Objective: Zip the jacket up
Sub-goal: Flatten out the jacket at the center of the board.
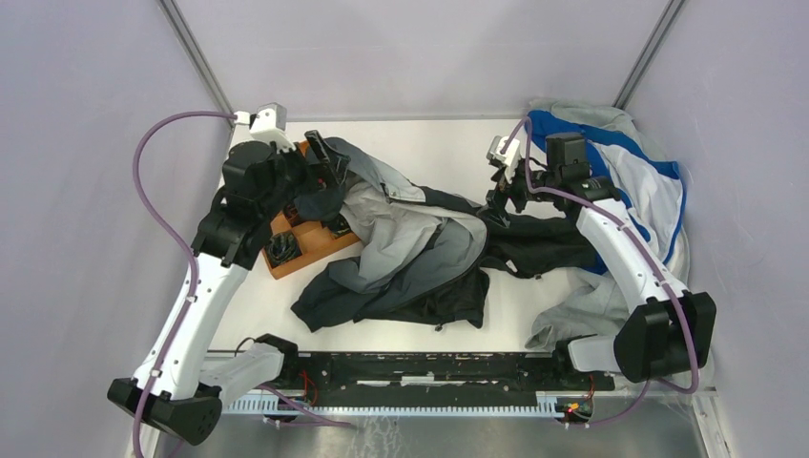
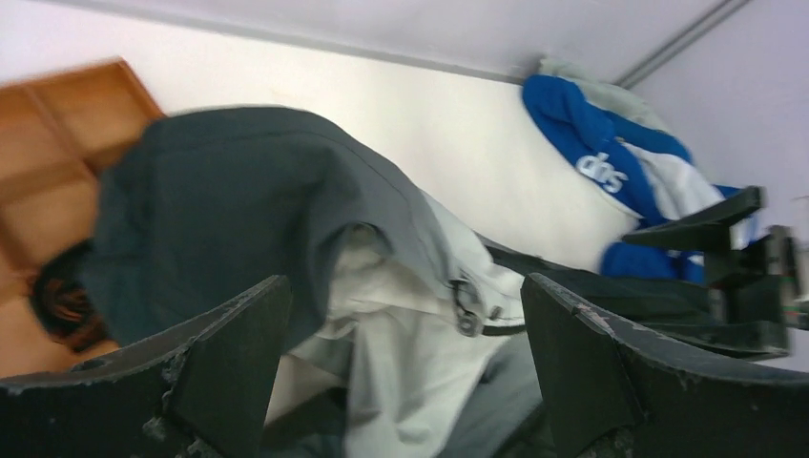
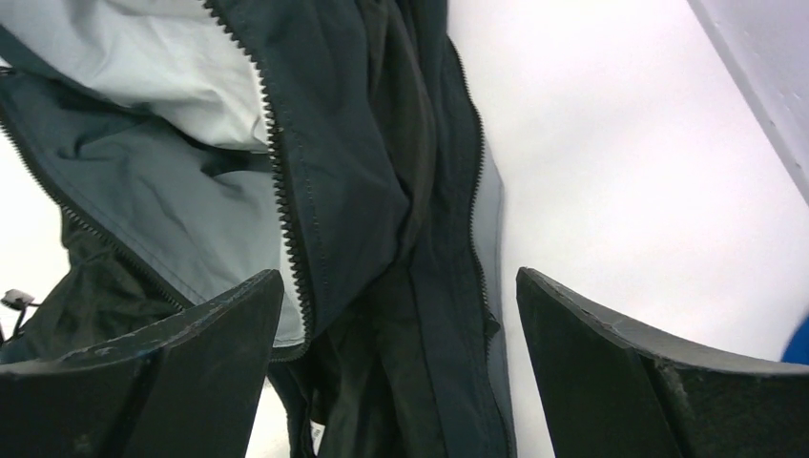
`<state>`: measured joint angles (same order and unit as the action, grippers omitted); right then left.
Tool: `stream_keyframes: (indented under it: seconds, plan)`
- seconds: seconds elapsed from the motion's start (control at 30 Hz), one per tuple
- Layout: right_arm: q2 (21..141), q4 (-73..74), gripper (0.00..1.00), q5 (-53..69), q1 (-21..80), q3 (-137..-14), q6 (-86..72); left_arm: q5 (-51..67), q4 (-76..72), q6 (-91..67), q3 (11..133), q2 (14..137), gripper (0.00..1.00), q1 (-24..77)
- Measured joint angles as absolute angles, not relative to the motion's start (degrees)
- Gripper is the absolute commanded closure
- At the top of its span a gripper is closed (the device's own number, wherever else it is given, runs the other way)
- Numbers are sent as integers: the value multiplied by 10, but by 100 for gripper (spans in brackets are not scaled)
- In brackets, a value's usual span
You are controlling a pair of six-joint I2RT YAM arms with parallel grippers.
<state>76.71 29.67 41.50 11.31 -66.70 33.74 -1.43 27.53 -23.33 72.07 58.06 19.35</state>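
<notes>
The jacket (image 1: 420, 253) lies crumpled mid-table, light grey in the middle and dark at its ends. My left gripper (image 1: 329, 191) hovers over its left end above the tray, open and holding nothing. In the left wrist view this gripper (image 2: 405, 286) stands wide over pale lining, with a metal zipper pull (image 2: 467, 310) between the fingers. My right gripper (image 1: 501, 196) is open over the jacket's dark right end. In the right wrist view that gripper (image 3: 399, 277) straddles dark fabric, and the zipper teeth (image 3: 281, 191) run down towards the left finger.
An orange wooden tray (image 1: 305, 250) with a dark object in it lies partly under the jacket's left end. A blue-and-white garment (image 1: 649, 181) is heaped at the back right, with light grey cloth (image 1: 577, 305) below it. Walls close in on three sides.
</notes>
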Motion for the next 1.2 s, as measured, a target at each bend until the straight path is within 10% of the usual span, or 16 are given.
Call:
stream_keyframes:
  seconds: [0.53, 1.2]
  plan:
    - [778, 283, 2, 528, 112, -653, 368, 132, 189, -649, 542, 572, 11, 207]
    - [745, 254, 2, 529, 112, -623, 355, 13, 48, -612, 580, 781, 29, 315]
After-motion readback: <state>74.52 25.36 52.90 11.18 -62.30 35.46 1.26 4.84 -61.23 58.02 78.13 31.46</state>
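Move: Ahead and to the right of the left hand, the zipper pull on the jacket's open front edge lies roughly 6 cm forward, 12 cm right and 18 cm below. The jacket collar is some 12 cm ahead, 3 cm left and 16 cm lower; the wooden tray's middle is about 4 cm ahead, 10 cm left and 24 cm down. From the right hand the pull is some 29 cm left, 4 cm ahead and 8 cm below. Swinging down and right towards the zipper pull, the left hand sinks about 14 cm and shifts as far right, easing back at first and then forward over the last stretch. The wrist rolls its left side down and tips the fingers some 30 degrees lower; the open fingers begin to narrow near the pull, with no grip visible. The open right hand drifts about 3 cm back and left, turning slightly counter-clockwise. ##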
